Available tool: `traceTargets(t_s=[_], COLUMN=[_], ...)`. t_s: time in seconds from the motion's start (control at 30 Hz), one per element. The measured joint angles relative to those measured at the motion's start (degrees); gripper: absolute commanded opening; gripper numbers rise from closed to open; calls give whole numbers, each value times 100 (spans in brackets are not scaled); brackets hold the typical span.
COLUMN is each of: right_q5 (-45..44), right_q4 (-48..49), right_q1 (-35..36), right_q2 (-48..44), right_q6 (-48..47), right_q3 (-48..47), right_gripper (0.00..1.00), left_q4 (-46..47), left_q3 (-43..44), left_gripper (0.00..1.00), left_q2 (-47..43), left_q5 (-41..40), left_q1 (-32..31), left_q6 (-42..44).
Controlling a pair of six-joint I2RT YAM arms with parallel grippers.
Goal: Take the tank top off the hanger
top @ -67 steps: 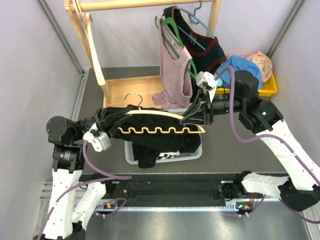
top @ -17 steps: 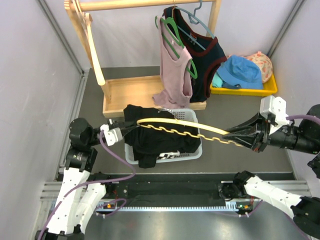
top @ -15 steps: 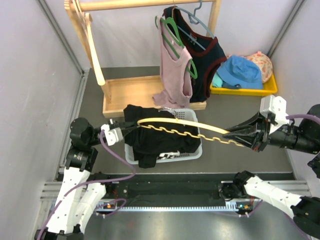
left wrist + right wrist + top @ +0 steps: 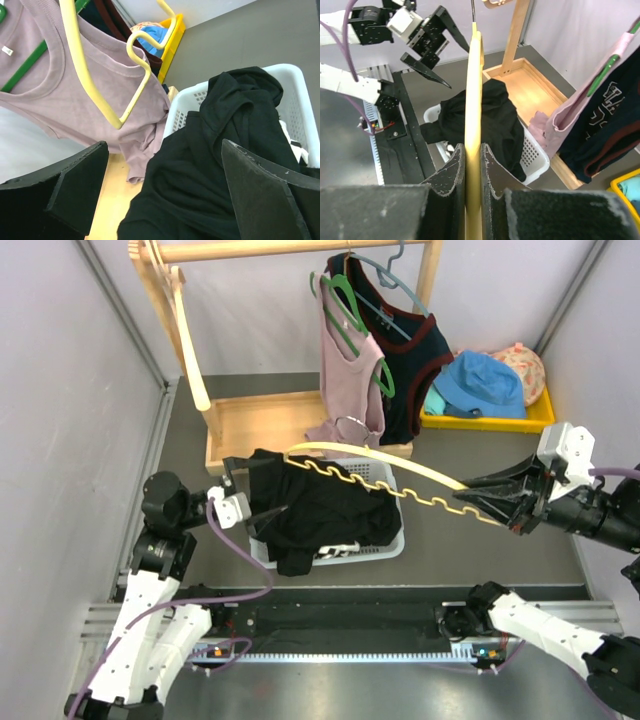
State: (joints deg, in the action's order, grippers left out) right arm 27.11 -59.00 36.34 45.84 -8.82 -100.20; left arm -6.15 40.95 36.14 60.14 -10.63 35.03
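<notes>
The black tank top (image 4: 322, 508) lies bunched in the white basket (image 4: 392, 546), off the hanger. My right gripper (image 4: 480, 496) is shut on one end of the yellow hanger (image 4: 380, 476) and holds it bare in the air above the basket. The right wrist view shows the hanger (image 4: 473, 90) clamped between the pads (image 4: 455, 170). My left gripper (image 4: 240, 498) is open and empty at the tank top's left edge. In the left wrist view the tank top (image 4: 215, 175) sits between my open fingers (image 4: 75, 185), with the hanger (image 4: 80, 55) above.
A wooden rack (image 4: 250, 425) stands behind the basket. On it hang a pink top (image 4: 350, 380) on a green hanger and a dark top (image 4: 410, 345). A yellow tray (image 4: 500, 420) with a blue hat is at the back right.
The hanger came out of the black tank top as my right gripper pulled it right and up. My left gripper opened and let go of the tank top, which settled in the basket.
</notes>
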Motion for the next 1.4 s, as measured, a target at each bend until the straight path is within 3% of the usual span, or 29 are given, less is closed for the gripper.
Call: traceTargets(t_s=[0.2, 0.37, 0.5, 0.63, 0.8, 0.93, 1.23, 1.4], right_q5=[-256, -549, -662, -632, -555, -614, -1196, -1357], right_q4=[61, 404, 879, 1174, 1384, 1445, 1954, 2221], right_q1=[-2, -2, -2, -2, -2, -2, -2, -2], right_q2=[-28, -201, -264, -177, 55, 162, 525, 868], right_q6=[2, 136, 310, 496, 654, 739, 1001, 1150], right_q3=[0, 50, 243, 540, 804, 986, 981, 981], right_gripper=[0, 0, 0, 0, 0, 0, 0, 0], left_q4=[-308, -404, 118, 520, 452, -55, -2288, -2892], left_q3=[-61, -691, -1200, -1088, -914, -822, -522, -487], left_gripper=[99, 99, 99, 99, 99, 99, 99, 99], left_q2=[-4, 92, 682, 1539, 1893, 2044, 1904, 1834], left_q5=[-107, -337, -1145, -1976, -2719, -2522, -1499, -1272], left_q1=[0, -85, -243, -426, -826, -872, -938, -953], left_q6=[404, 669, 299, -225, -546, -420, 531, 813])
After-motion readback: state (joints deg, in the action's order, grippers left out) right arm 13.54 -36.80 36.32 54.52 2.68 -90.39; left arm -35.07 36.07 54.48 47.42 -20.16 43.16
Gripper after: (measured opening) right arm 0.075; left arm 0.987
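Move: The black tank top lies heaped in the basket, its middle roughly 22 cm below the open left gripper, 5 cm ahead and 11 cm to its right; the basket's middle is about 3 cm lower, straight beneath it. The bare yellow hanger's free end is some 5 cm ahead of the left gripper, 6 cm right and 5 cm higher. From the right hand, holding that hanger, the pink tank top hangs about 20 cm ahead and 18 cm left, slightly lower, the navy jersey 26 cm ahead and 11 cm left. Drop the left gripper about 19 cm to the black tank top's near left part at the basket rim, swinging forward on the way down and then back, tipping the fingers some 35 degrees downward and keeping them wide open around a fold. Meanwhile keep the right grip on the yellow hanger and, after a slight lift and settle, carry it forward about 11 cm and a little left, towards the pink tank top, turning slightly clockwise. ##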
